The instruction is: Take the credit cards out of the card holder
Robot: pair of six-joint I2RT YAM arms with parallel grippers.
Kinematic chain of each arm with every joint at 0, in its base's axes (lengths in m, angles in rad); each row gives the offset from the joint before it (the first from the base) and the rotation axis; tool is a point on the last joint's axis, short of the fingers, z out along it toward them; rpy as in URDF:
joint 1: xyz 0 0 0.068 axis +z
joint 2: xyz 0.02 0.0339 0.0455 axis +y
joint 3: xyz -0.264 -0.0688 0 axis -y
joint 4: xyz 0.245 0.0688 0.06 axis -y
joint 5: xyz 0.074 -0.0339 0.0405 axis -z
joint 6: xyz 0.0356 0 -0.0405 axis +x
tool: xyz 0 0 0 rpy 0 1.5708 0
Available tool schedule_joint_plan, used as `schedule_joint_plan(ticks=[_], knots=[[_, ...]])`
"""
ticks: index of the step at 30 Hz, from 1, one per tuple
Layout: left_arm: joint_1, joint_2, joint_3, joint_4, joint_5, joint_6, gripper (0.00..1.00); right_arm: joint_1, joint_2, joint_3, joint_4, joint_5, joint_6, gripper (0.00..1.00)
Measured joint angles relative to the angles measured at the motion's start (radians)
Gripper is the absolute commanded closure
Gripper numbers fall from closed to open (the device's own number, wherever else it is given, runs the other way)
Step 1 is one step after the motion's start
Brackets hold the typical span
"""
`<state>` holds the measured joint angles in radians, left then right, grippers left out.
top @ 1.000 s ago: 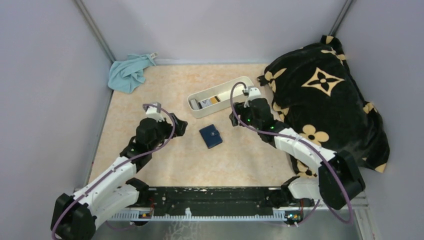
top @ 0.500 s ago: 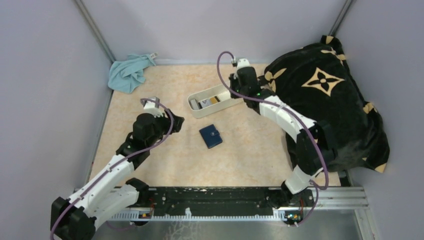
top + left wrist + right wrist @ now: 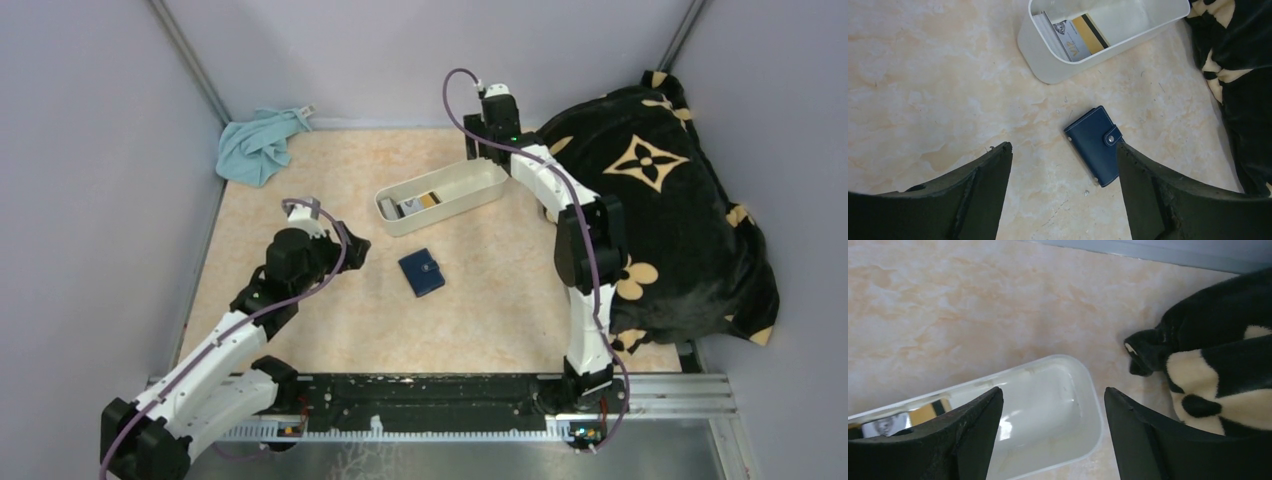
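The card holder point(image 3: 422, 272) point(image 3: 1095, 145) is a small navy wallet. It lies shut on the table with its snap tab fastened, and nothing touches it. Some credit cards point(image 3: 415, 205) point(image 3: 1073, 42) point(image 3: 908, 420), pale and gold-and-black, stand in the left end of a white tray. My left gripper point(image 3: 355, 248) point(image 3: 1064, 146) hovers open to the left of the wallet, holding nothing. My right gripper point(image 3: 482, 160) point(image 3: 1053, 390) is open and empty above the tray's right end.
The long white tray point(image 3: 470, 185) point(image 3: 1048, 75) point(image 3: 1088, 405) lies slantwise behind the wallet. A black-and-cream blanket point(image 3: 660, 210) point(image 3: 1218, 365) fills the right side. A light blue cloth point(image 3: 258, 145) is bunched in the back left corner. Grey walls close in the table.
My right arm has swung from beside the tray's right end back toward the rear wall, stretching out over the tray. The left arm has hardly moved, and the wallet lies where it was.
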<state>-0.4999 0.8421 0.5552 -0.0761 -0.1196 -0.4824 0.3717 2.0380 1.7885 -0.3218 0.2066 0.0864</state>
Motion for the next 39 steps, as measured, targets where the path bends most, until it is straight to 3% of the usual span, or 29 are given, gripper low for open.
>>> schedule_joint_plan(ticks=[12, 21, 26, 39], knots=[[0.000, -0.025, 0.000, -0.015, 0.002, 0.006, 0.15, -0.047, 0.034, -0.060, 0.023, 0.035, -0.034, 0.32], [0.000, -0.021, 0.000, -0.024, 0.023, 0.009, 0.14, -0.064, 0.063, -0.147, 0.079, 0.017, -0.001, 0.49], [0.000, -0.021, 0.000, -0.031, 0.031, 0.008, 0.14, -0.073, 0.072, -0.173, 0.100, 0.012, 0.010, 0.67], [0.000, -0.018, 0.000, -0.030, 0.051, 0.008, 0.14, -0.080, -0.028, -0.383, 0.201, 0.000, 0.056, 0.66]])
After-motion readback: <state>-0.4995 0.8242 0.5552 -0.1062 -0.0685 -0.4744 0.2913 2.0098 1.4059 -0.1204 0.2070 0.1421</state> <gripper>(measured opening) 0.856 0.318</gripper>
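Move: The right hand, open and high, has the white tray's right end wall about 5 cm to its right, 1 cm back and 13 cm below. The stacked cards at the tray's other end are some 18 cm left and 8 cm back; the cushion's near corner is 12 cm right and 4 cm ahead; the blue card holder is 16 cm left and 25 cm back. From the left hand, that end wall lies about 26 cm ahead and 34 cm right. The right hand sinks about 11 cm while easing some 5 cm to its right, its fingers tipping slightly further down and closing from wide to about a third open, until they straddle the tray's right end wall, one finger inside and the other outside. Holding that opening around the wall, the hand then turns back towards the robot for about 3 cm, dragging the tray's right end along. ##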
